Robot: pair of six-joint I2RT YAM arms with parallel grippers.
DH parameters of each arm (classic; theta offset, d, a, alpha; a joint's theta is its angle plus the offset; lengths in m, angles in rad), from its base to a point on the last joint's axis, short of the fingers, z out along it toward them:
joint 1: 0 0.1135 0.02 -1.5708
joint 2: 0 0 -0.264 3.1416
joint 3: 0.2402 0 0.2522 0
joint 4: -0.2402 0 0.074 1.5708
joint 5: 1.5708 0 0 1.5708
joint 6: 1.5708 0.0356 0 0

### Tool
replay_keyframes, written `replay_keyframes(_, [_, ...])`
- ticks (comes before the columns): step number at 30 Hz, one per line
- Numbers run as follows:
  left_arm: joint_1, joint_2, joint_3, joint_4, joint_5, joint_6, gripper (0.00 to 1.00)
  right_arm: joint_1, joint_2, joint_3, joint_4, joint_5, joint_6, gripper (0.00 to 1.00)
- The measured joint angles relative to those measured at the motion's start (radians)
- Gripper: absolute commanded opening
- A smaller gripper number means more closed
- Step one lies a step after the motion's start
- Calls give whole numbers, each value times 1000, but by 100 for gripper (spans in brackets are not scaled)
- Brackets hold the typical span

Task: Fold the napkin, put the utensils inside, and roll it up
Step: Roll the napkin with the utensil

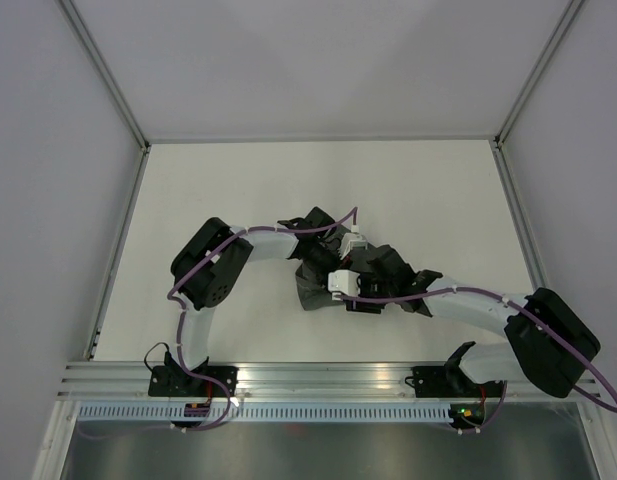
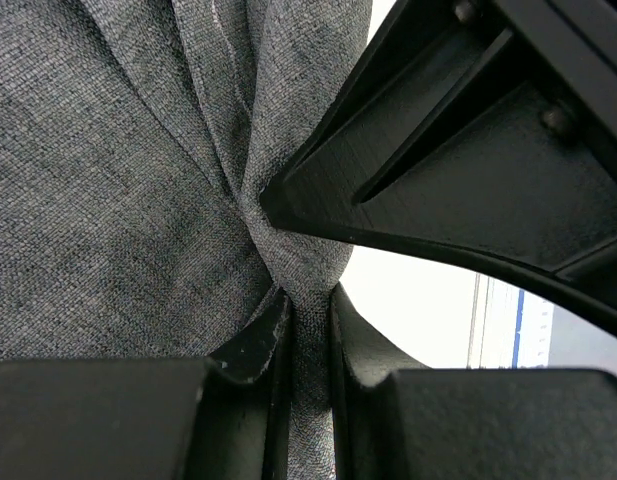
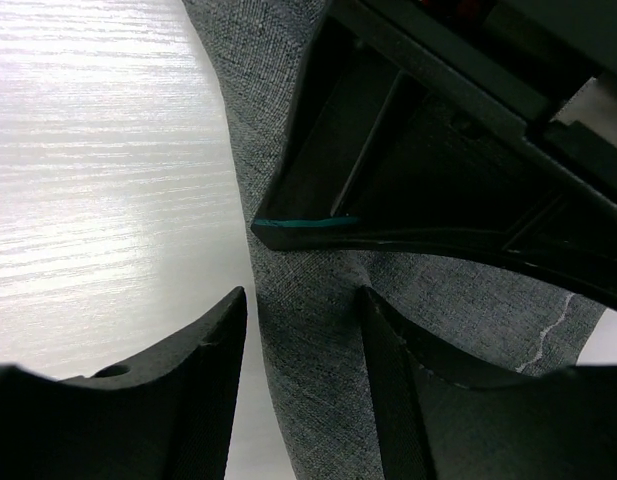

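The dark grey napkin [image 1: 310,296] lies bunched up under both wrists in the middle of the table. In the left wrist view my left gripper [image 2: 308,305] is shut on a gathered fold of the napkin [image 2: 118,170], the cloth squeezed between both pads. A black finger of the other gripper [image 2: 488,160] looms close at the upper right. In the right wrist view my right gripper [image 3: 303,310] is open and straddles a ridge of the napkin [image 3: 318,400] without pinching it, with a finger of the left gripper [image 3: 428,190] just ahead. The utensils are hidden.
The white table [image 1: 408,200] surrounds the cloth. Grey enclosure walls stand on three sides, with metal posts at the back corners. An aluminium rail [image 1: 318,375] carrying both arm bases runs along the near edge.
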Motion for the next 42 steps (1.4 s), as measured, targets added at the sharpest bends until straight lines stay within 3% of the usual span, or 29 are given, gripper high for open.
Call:
replay_keyframes(11, [7,6,0,4,14,-6,2,15,42,-7,46,32,-13,53])
replay_keyframes(14, [11,8,0,3,23,-7,2,16,53,-7,63,31,-13,47])
replay_keyframes(16, [14,8,0,1,24,-7,4,19,56,-7,66,32,-13,32])
replay_keyframes(23, [26,9,0,-2,24,-15,26,22,73,6,57,30,-33,13])
replay_keyframes(28, [45,8,0,-8,25,-42,41,21,106,42,33,21,-35,11])
replay_keyframes(34, [105,8,0,-16,51,-111,49,19,123,55,31,13,-35,9])
replay_keyframes(42, [155,-54,-14,58,-1,-238,50,-15,148,97,-24,-35,-35,9])
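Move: The napkin's rolled near edge lies almost between the right hand's open fingers, about 1 cm ahead, 1 cm to the left and 1 cm lower. Counted from the right hand, the flat napkin's middle is some 8 cm ahead and 2 cm left, and the napkin's near left corner about 14 cm left and 2 cm back. The left hand still pinches the roll; the spot the right hand goes for lies about 5 cm to its right, level fore and aft and 1 cm lower. The right hand eases about 1 cm each down, forward and left onto the rolled near edge and closes its half-open fingers, pinching the roll while the left hand still holds it, then stays there with its grip kept. Only after that does the left hand open and come free of the roll, moving away some 6 cm forward, 3 cm left and a little up over the napkin, its wrist turning roughly 15 degrees counter-clockwise and its fingers staying open. ##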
